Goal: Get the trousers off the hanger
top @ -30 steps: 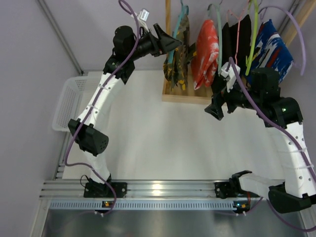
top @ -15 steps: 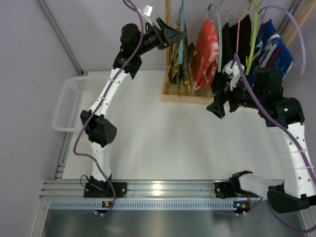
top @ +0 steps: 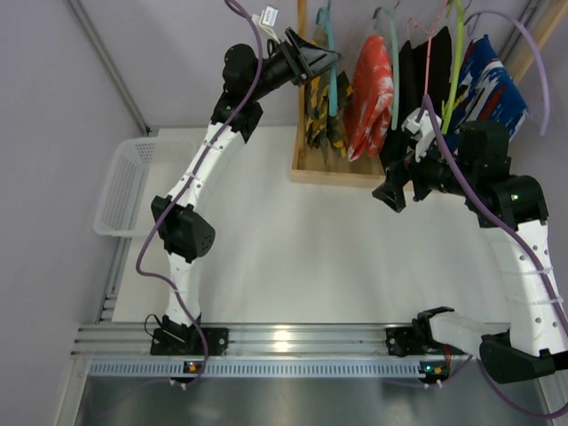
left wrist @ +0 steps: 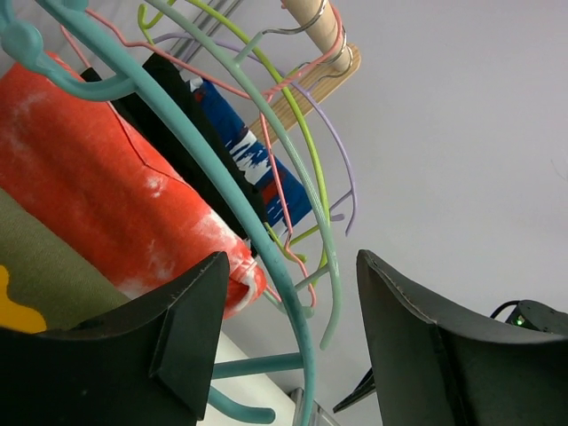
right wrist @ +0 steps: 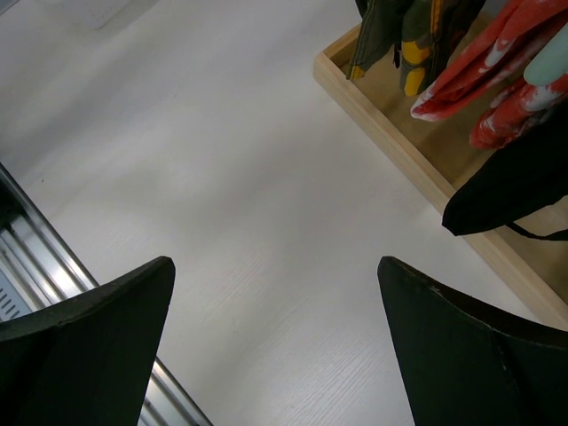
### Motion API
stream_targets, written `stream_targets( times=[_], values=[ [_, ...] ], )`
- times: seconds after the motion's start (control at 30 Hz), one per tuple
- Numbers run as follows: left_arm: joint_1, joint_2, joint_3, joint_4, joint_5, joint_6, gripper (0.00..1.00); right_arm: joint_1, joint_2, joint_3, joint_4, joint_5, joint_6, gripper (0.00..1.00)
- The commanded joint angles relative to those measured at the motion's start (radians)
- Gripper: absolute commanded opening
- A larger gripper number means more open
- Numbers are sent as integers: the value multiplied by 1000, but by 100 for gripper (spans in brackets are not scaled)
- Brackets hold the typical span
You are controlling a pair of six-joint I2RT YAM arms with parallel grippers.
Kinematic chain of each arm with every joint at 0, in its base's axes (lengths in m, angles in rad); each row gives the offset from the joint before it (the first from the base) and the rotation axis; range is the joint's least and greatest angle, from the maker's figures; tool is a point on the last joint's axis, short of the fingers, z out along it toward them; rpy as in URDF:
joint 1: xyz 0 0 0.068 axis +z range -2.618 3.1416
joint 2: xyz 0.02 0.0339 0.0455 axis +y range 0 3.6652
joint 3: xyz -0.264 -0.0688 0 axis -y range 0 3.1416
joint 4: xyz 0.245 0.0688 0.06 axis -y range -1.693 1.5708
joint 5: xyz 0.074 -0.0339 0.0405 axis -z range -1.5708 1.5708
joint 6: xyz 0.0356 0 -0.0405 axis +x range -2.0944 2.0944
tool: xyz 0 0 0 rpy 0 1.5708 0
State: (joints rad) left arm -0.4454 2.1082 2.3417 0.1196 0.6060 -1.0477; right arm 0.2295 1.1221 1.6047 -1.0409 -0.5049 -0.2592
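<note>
Several trousers hang on a wooden rod (top: 302,35): camouflage (top: 321,111), red-orange (top: 370,84), black (top: 413,71) and blue patterned (top: 486,84). The camouflage pair hangs from a teal hanger (top: 330,53). My left gripper (top: 318,62) is raised to that hanger. In the left wrist view the teal hanger (left wrist: 257,240) runs between the jaws of the left gripper (left wrist: 293,319), which stand apart without touching it; the red-orange trousers (left wrist: 98,195) lie behind. My right gripper (top: 390,197) is open and holds nothing, low beside the rack, over the bare table in its own view (right wrist: 275,302).
A wooden base tray (top: 333,173) sits under the garments, its edge also in the right wrist view (right wrist: 399,151). A white basket (top: 124,182) stands at the table's left edge. Pink, green and lilac hangers crowd the rod's right part. A metal rail (top: 284,337) runs along the near edge.
My left arm has reached up and to the right, bringing its jaws around the teal hanger and narrowing them. The right gripper has shifted only slightly.
</note>
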Motion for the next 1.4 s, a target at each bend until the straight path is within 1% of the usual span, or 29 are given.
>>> stream_targets(
  times=[0.0,0.13,0.37,0.43,0.53,0.57,0.67,0.7,0.77,0.8,0.87,0.93,1.0,1.03,1.13,1.2,1.37],
  values=[
    [-7,19,44,86,-32,-34,65,-15,-10,15,42,-14,6,99],
    [-18,32,45,86,-52,-32,61,-18,-7,9,48,-20,9,100],
    [-26,58,85,87,-95,-34,60,-18,-10,-6,61,-14,3,99],
    [-30,64,93,103,-92,-38,58,-18,-13,-15,65,-4,0,99],
    [-36,64,99,127,-95,-41,52,-18,-13,-20,65,-3,-5,99],
    [-38,65,102,138,-97,-40,47,-18,-12,-20,67,-1,-8,99],
    [-39,72,111,161,-104,-34,42,-18,-8,-19,68,-1,-11,100],
    [-41,72,113,178,-106,-31,34,-19,-8,-20,68,0,-11,99],
    [-39,75,128,180,-117,-17,26,-19,-7,-20,70,0,-11,99],
    [-41,76,131,184,-118,-12,17,-18,-8,-20,70,-1,-11,99],
    [-44,79,142,184,-121,6,13,-19,-8,-20,68,-1,-11,99],
    [-46,78,148,184,-127,29,4,-19,-10,-20,71,0,-14,99],
    [-50,76,153,201,-130,51,0,-19,-10,-23,73,0,-15,99],
    [-53,79,162,230,-130,67,0,-18,-11,-22,74,-1,-15,99],
    [-67,82,201,238,-140,144,0,-19,-5,-19,78,5,-23,99],
    [-82,75,203,252,-126,196,0,-18,-4,-15,74,3,-28,99],
    [-108,50,202,288,-112,270,0,-19,-11,-28,84,3,-29,99]
  ],
)
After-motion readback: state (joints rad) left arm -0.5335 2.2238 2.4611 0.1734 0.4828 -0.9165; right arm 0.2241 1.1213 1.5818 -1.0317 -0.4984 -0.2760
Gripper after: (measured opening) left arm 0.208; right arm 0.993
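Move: The near arm of the teal hanger runs past my left fingertips, about 2 cm to their right and 1 cm ahead, at their height. The camouflage trousers hang from it, their middle some 18 cm below my hand and 3 cm ahead, level sideways. The red trousers hang about 8 cm to the hand's right, 2 cm ahead and 15 cm below. From my right hand, the teal hanger arm lies roughly 20 cm ahead, 12 cm left and 14 cm higher. I ease my left hand about 1.5 cm forward and as much right, dipping slightly and rising again, to bring the teal hanger's near arm between the fingertips, and close on it from about two-thirds open until they pinch it. Keeping the pinch, I draw the hanger some 2 cm farther right, towards the red trousers, the wrist rolling nearly 10 degrees. ##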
